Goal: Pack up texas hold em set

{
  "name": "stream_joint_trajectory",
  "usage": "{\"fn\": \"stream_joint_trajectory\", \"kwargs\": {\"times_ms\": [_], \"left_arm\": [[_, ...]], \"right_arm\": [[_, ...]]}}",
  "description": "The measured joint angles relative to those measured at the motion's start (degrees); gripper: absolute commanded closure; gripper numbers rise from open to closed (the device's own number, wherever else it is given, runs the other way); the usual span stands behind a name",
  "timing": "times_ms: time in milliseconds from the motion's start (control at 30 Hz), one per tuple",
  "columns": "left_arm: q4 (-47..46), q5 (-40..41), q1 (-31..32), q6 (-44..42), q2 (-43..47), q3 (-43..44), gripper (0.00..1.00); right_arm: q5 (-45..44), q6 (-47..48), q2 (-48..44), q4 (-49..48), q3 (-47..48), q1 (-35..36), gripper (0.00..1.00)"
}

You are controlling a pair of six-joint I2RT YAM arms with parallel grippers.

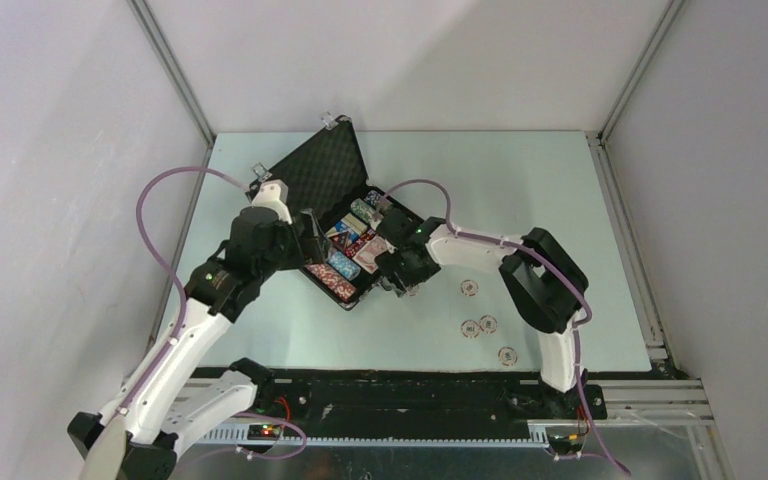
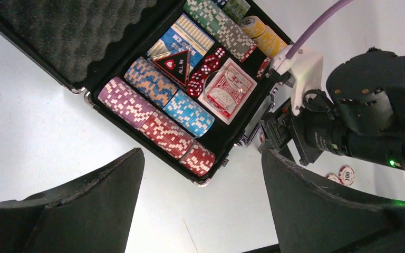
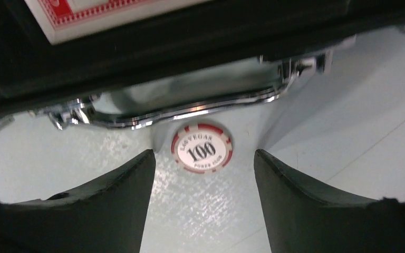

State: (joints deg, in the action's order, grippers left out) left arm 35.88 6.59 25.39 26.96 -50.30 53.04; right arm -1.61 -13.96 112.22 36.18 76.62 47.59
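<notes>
The black case [image 1: 359, 297] of the texas hold em set lies open, its foam-lined lid [image 1: 320, 165] leaning back. Rows of multicoloured chips [image 2: 158, 124], a red card deck [image 2: 228, 92], a blue deck [image 2: 182, 39] and red dice [image 2: 205, 68] fill the tray. My left gripper [image 1: 305, 240] hovers open over the case's left side, nothing between its fingers [image 2: 84, 211]. My right gripper [image 1: 400, 285] is open at the case's silver handle [image 3: 190, 108]. A red-and-white 100 chip [image 3: 201, 148] lies flat on the table between its fingertips, touching neither.
Several loose chips lie on the table right of the case, one [image 1: 469, 288] near the right forearm, two [image 1: 478, 326] together and one [image 1: 508, 356] nearer the bases. Two of them [image 2: 346, 174] show past the right wrist. Grey walls enclose the table [image 1: 560, 200].
</notes>
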Motion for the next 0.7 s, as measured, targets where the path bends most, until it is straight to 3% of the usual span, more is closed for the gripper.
{"fn": "stream_joint_trajectory", "kwargs": {"times_ms": [200,433,600,700], "left_arm": [[1.29,1.18,0.00,0.02,1.20,0.00,0.11],[2.01,1.86,0.00,0.00,1.07,0.42,0.10],[2.32,1.86,0.00,0.02,0.00,1.97,0.10],[2.49,1.79,0.00,0.02,-0.98,2.54,0.10]], "right_arm": [[-0.94,0.96,3.04,-0.15,3.52,0.04,0.44],[-1.90,1.33,3.17,-0.11,3.56,1.09,0.50],[-1.73,1.11,2.08,-0.11,1.99,1.40,0.64],[-1.79,0.92,1.36,-0.11,0.96,1.40,0.65]]}}
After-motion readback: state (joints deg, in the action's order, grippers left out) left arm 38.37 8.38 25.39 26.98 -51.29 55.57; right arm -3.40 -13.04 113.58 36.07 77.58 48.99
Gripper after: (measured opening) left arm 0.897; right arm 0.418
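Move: The last chip by the case lies flat on the table almost under the right hand, about 1 cm ahead, 1 cm to its left and 1 cm below, between the open fingers. The case handle is about 3 cm ahead and 2 cm left, at roughly finger height; the card deck is some 7 cm ahead and 10 cm left. A loose chip lies level with the hand, about 14 cm right. From the left hand, the chip is roughly 17 cm right, 2 cm ahead and 21 cm below. The right hand, already low over the table, slides about 1.5 cm forward and to its left towards the case handle, sinking barely half a centimetre, while its fingers start to close around the chip from well clear on both sides. Then it turns back and draws away from the handle, about 1.5 cm back and slightly right, closing from three quarters open to under half, until both fingertips pinch the chip's rim from opposite sides with the wrist still pointing down. ##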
